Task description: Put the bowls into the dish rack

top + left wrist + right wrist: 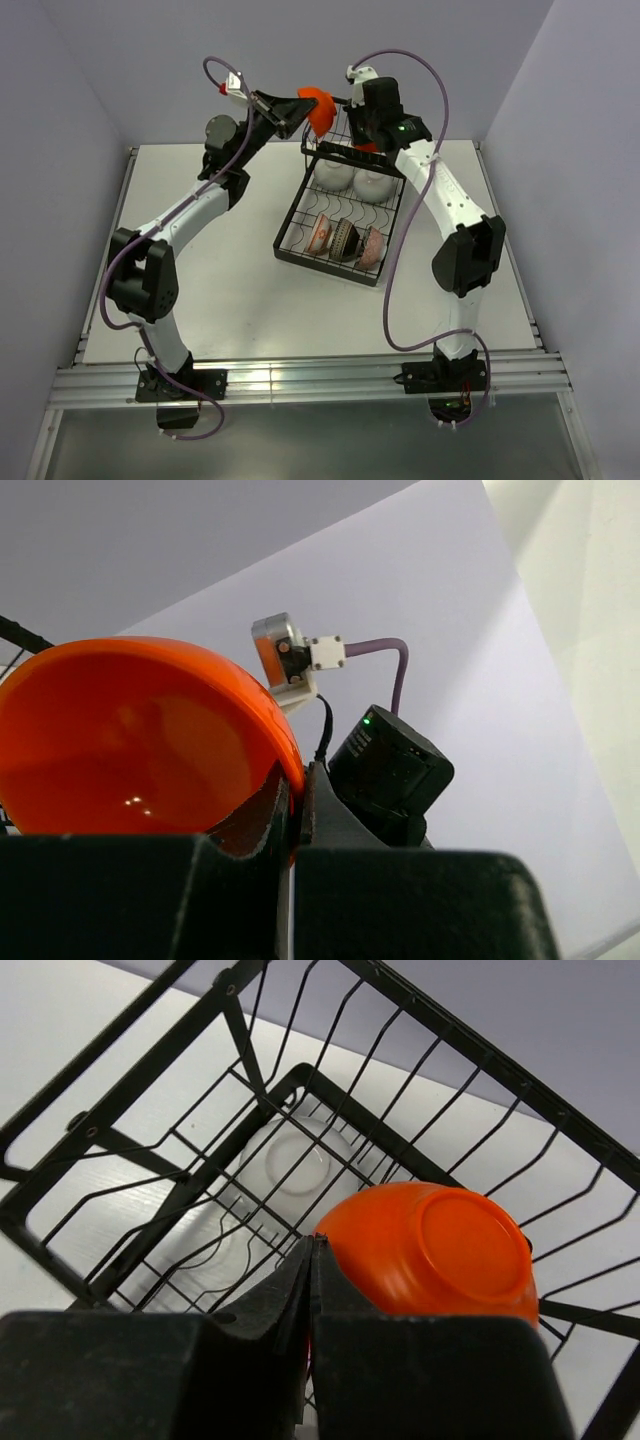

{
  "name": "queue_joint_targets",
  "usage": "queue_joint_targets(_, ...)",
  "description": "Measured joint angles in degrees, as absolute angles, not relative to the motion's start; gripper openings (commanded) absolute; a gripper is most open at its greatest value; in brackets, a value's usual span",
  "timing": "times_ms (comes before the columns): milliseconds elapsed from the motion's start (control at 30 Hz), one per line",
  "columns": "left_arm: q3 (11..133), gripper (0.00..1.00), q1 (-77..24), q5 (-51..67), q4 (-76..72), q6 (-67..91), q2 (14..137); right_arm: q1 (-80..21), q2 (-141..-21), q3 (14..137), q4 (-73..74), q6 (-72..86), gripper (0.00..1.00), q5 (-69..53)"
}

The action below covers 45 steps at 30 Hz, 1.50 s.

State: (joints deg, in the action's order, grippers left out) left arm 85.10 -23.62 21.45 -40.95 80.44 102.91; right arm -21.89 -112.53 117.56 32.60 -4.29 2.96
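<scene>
My left gripper (300, 106) is shut on the rim of a glossy orange-red bowl (319, 108) and holds it in the air over the far left corner of the black wire dish rack (292, 212). In the left wrist view the bowl (130, 740) fills the left, and its rim is pinched between my fingers (297, 805). My right gripper (313, 1260) is shut and empty next to a second orange-red bowl (440, 1250), upside down in the raised basket (368, 147). Two white bowls (333, 175) and three patterned bowls (345, 240) sit in the lower tray.
The rack stands at the middle back of the white table (200, 300). Its raised basket wires (200, 1175) surround my right gripper, with a white bowl (295, 1160) below. The right arm's wrist (390, 770) is close beside the left gripper. Purple-grey walls enclose the table.
</scene>
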Motion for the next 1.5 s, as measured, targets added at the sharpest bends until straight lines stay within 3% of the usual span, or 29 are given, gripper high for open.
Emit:
queue_joint_targets(100, 85.1, 0.00, -24.6, 21.0, -41.0, 81.7, 103.0, -21.9, -109.8, 116.3, 32.7, -3.4, 0.23, 2.2)
queue_joint_targets(133, 85.1, 0.00, -24.9, 20.9, -41.1, 82.1, 103.0, -21.9, -108.8, 115.9, 32.7, -3.2, 0.34, 2.1)
queue_joint_targets(233, 85.1, 0.00, -26.0, 20.5, -41.6, 83.4, 103.5, -21.7, -104.4, 115.5, 32.6, -2.5, 0.46, 2.0)
queue_joint_targets(400, 85.3, 0.00, -27.0, 19.6, -42.6, 85.1, 106.0, -20.5, -96.9, 115.4, 31.2, -2.4, 0.47, 1.9)
queue_joint_targets(467, 85.8, 0.00, -27.3, 19.5, -42.7, 85.3, 107.5, -19.0, -94.9, 115.4, 30.7, -2.0, 0.54, 0.1)
queue_joint_targets(500, 86.1, 0.00, -27.4, 19.4, -42.6, 85.3, 108.3, -17.9, -94.0, 115.2, 30.5, -1.7, 0.73, -1.9)
queue_joint_targets(533, 86.3, 0.00, -27.5, 19.3, -42.6, 85.3, 108.8, -16.7, -93.3, 114.7, 30.1, -1.2, 0.86, -3.8)
queue_joint_targets(600, 86.7, 0.00, -27.6, 19.1, -42.5, 85.3, 109.9, -15.0, -92.3, 113.1, 29.8, -1.7, 1.00, -8.1)
queue_joint_targets(1033, 87.1, 0.00, -27.5, 19.2, -41.7, 87.3, 110.2, -11.6, -93.5, 110.6, 32.3, -4.4, 1.00, -36.3)
queue_joint_targets(1500, 87.1, 0.00, -27.5, 20.1, -41.3, 88.0, 108.6, -14.5, -99.3, 114.5, 36.3, -11.2, 1.00, -32.8)
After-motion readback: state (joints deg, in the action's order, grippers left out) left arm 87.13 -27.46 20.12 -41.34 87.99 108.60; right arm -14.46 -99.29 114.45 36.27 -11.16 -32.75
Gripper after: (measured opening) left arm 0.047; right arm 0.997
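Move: The right hand's closed fingertips are in the upper rack at the near-left side of the seated orange bowl, whose middle lies about 4 cm right and 2 cm ahead, slightly lower. The held orange bowl is some 9 cm left, 8 cm back and 13 cm above that hand; the rack's free left end is about 5 cm left and 1 cm ahead, a little lower. From the left hand, gripping the held bowl's rim, that free end lies roughly 6 cm right, 10 cm ahead and 15 cm down, the seated bowl 14 cm right, 9 cm ahead and 15 cm down. Up and back, the right hand leaves the seated bowl, rising some 15 cm while its fingers open wide, then swings about 30 degrees counter-clockwise and sinks about 6 cm, its open fingers coming close to the held bowl. The left hand keeps its rim grip, carries that bowl about 4 cm right and down towards the rack's free end, tipping slightly down, waits there and rises a little. ##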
